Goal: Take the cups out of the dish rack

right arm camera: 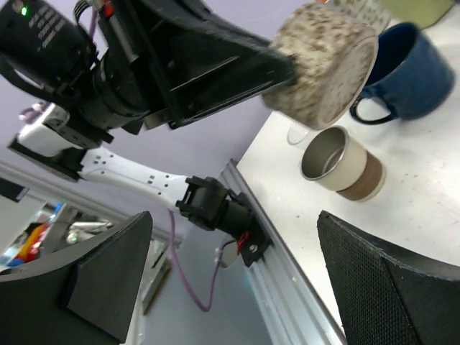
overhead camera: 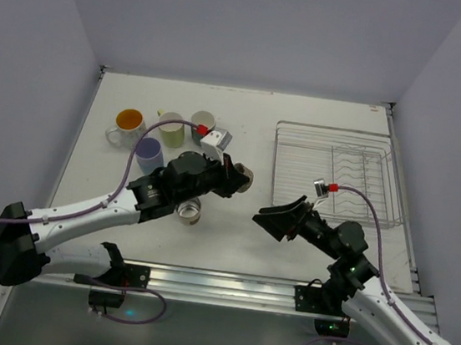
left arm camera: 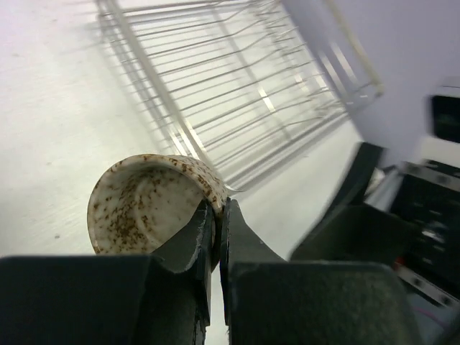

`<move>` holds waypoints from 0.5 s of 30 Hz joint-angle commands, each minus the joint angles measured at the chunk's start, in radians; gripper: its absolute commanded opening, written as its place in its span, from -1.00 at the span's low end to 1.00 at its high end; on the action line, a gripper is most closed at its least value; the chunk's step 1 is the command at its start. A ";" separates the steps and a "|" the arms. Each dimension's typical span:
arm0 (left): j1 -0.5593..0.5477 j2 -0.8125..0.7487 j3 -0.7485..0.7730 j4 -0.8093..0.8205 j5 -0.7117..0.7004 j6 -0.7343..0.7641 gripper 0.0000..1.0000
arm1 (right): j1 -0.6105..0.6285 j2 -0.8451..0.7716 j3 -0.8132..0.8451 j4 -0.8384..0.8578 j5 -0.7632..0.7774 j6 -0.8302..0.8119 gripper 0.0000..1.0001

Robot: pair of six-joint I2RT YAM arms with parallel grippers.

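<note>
A speckled cream cup (left arm camera: 151, 208) hangs tilted above the table, and my left gripper (left arm camera: 218, 215) is shut on its rim, one finger inside and one outside. From above, this cup (overhead camera: 243, 177) is left of the dish rack (overhead camera: 336, 169), a silver wire basket with no cups showing in it. My right gripper (overhead camera: 279, 212) stands open and empty just right of the held cup. In the right wrist view the speckled cup (right arm camera: 323, 61) is above a steel cup (right arm camera: 341, 169) and a navy mug (right arm camera: 406, 72) on the table.
Cups stand at the table's left: an orange-inside white mug (overhead camera: 127, 124), a pale yellow-green one (overhead camera: 171, 129), a lavender one (overhead camera: 148, 154) and the steel cup (overhead camera: 188, 211) beneath the left arm. A metal rail (overhead camera: 225, 285) runs along the near edge.
</note>
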 commanded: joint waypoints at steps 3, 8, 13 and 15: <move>-0.003 0.201 0.190 -0.295 -0.207 0.140 -1.00 | 0.002 -0.196 0.086 -0.361 0.153 -0.200 0.98; 0.002 0.364 0.248 -0.330 -0.270 0.172 -1.00 | 0.002 -0.338 0.169 -0.587 0.268 -0.283 0.98; 0.020 0.491 0.287 -0.330 -0.276 0.190 -1.00 | 0.004 -0.445 0.186 -0.692 0.339 -0.306 0.98; 0.033 0.544 0.293 -0.303 -0.259 0.204 -1.00 | 0.004 -0.479 0.186 -0.719 0.348 -0.312 0.98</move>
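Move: The left hand already has the speckled cup pinched by its rim; the clear patch of table meant for the cup is about 7 cm ahead, 2 cm to the left and some 22 cm below. From that hand the blue mug stands about 11 cm ahead and 15 cm left, the metal cup 13 cm left and 1 cm back, and the dish rack's near-left corner 3 cm ahead and 13 cm right. For the empty right hand, the patch lies roughly 15 cm ahead, 10 cm left, 22 cm below. The left hand keeps its pinch on the speckled cup's rim and lowers it some 16 cm towards the clear table to the right of the blue mug and metal cup, reaching about 5 cm forward mostly in the first half, while the wrist rolls roughly 40 degrees so that the fingers tip steeply down. The right hand, empty and staying wide open, draws back to the right by about 7 cm and rises a little, swinging clockwise away from the speckled cup. ##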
